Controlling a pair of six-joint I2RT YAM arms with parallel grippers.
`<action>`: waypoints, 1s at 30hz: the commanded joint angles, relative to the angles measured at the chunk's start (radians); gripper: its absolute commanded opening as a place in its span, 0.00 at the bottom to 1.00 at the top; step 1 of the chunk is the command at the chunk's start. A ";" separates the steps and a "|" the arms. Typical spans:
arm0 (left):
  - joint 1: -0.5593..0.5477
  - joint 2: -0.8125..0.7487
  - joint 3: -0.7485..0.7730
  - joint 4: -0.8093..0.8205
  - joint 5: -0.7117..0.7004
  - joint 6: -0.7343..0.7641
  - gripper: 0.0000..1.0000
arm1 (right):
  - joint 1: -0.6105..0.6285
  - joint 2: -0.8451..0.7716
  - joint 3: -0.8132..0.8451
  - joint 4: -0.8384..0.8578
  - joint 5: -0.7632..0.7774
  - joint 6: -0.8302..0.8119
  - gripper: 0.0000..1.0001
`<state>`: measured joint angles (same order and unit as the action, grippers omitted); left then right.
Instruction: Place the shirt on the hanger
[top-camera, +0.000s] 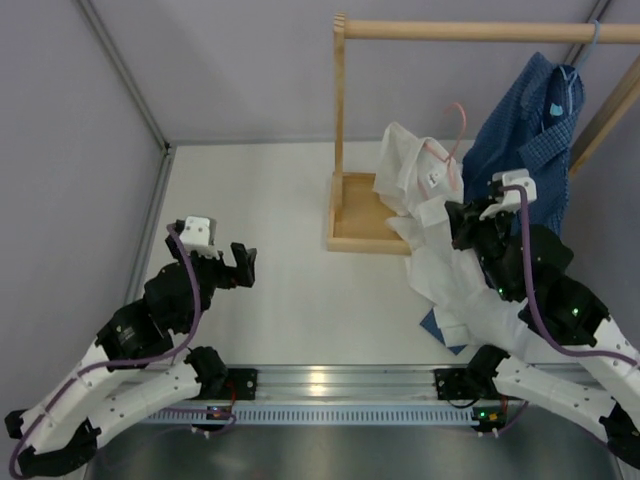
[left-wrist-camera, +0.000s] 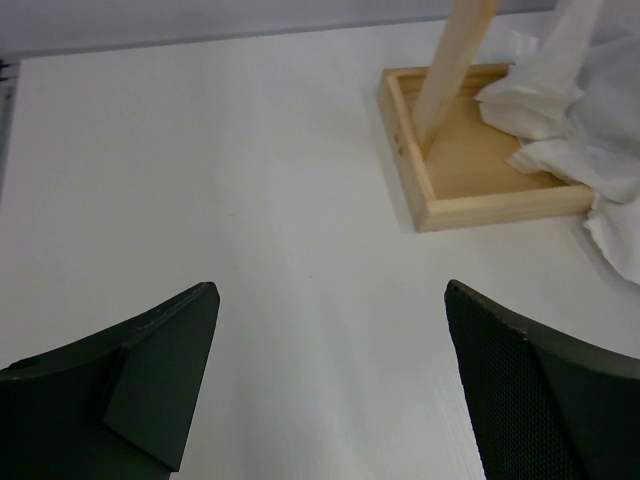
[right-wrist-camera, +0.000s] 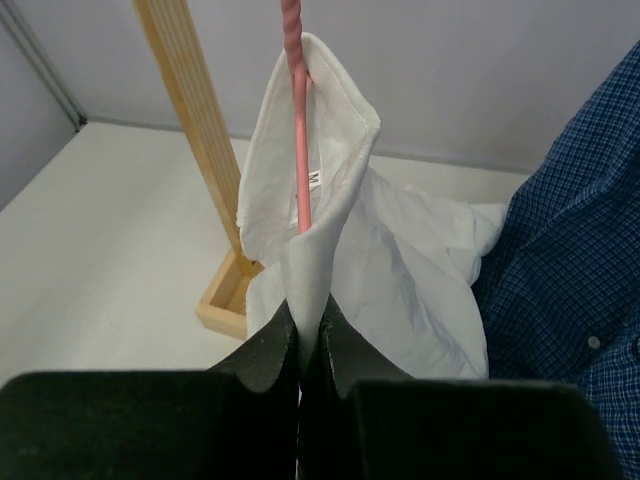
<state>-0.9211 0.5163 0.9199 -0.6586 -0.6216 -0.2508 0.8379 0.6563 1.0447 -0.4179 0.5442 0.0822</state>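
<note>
The white shirt (top-camera: 440, 260) hangs bunched from my right gripper (top-camera: 462, 222), its lower part trailing onto the table. In the right wrist view the right gripper (right-wrist-camera: 310, 312) is shut on a fold of the shirt (right-wrist-camera: 400, 270) at the collar. The pink hanger (right-wrist-camera: 298, 130) rises straight up through the collar opening. From above, the hanger (top-camera: 458, 130) shows its hook above the collar, below the rail. My left gripper (top-camera: 240, 266) is open, high over bare table on the left, nothing between its fingers (left-wrist-camera: 160, 380).
A wooden rack has a box base (top-camera: 360, 215), an upright post (top-camera: 339, 100) and a top rail (top-camera: 490, 31). A dark blue checked shirt (top-camera: 525, 140) hangs on a light blue hanger (top-camera: 590, 45) at the right. A blue item (top-camera: 432, 322) lies under the white shirt.
</note>
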 joint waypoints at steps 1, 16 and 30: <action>0.083 0.056 0.020 0.019 -0.131 -0.030 0.98 | 0.017 0.083 0.184 0.062 0.106 0.076 0.00; 0.821 0.197 -0.044 0.093 0.302 -0.054 0.98 | -0.295 0.512 0.704 -0.194 -0.177 0.149 0.00; 0.821 0.220 -0.052 0.091 0.369 -0.051 0.98 | -0.356 0.620 0.799 -0.216 -0.231 0.111 0.00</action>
<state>-0.1051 0.7376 0.8696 -0.6224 -0.2726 -0.2977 0.4942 1.2625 1.7802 -0.6380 0.3271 0.2096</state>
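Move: The right hand still pinches the white shirt and pink hanger together. The stretch of wooden rail it is taken to lies about 23 cm ahead, roughly in line sideways, and some 16 cm above. The hanging blue shirt's middle is around 13 cm ahead and 12 cm to the hand's right, slightly lower; the rack's left post is about 23 cm ahead and 18 cm left. From the empty left hand, that rail spot is roughly 26 cm ahead, 39 cm right and 23 cm up. Up first, some 10 cm, then levelling off into about 11 cm forward, the right hand carries the hanger and shirt beside the blue shirt, bringing the hook to the wooden rail; it keeps its pinch and turns slightly clockwise. Meanwhile the open, empty left hand swings left, down and forward, turning about 30 degrees counter-clockwise and tipping its fingers down. ##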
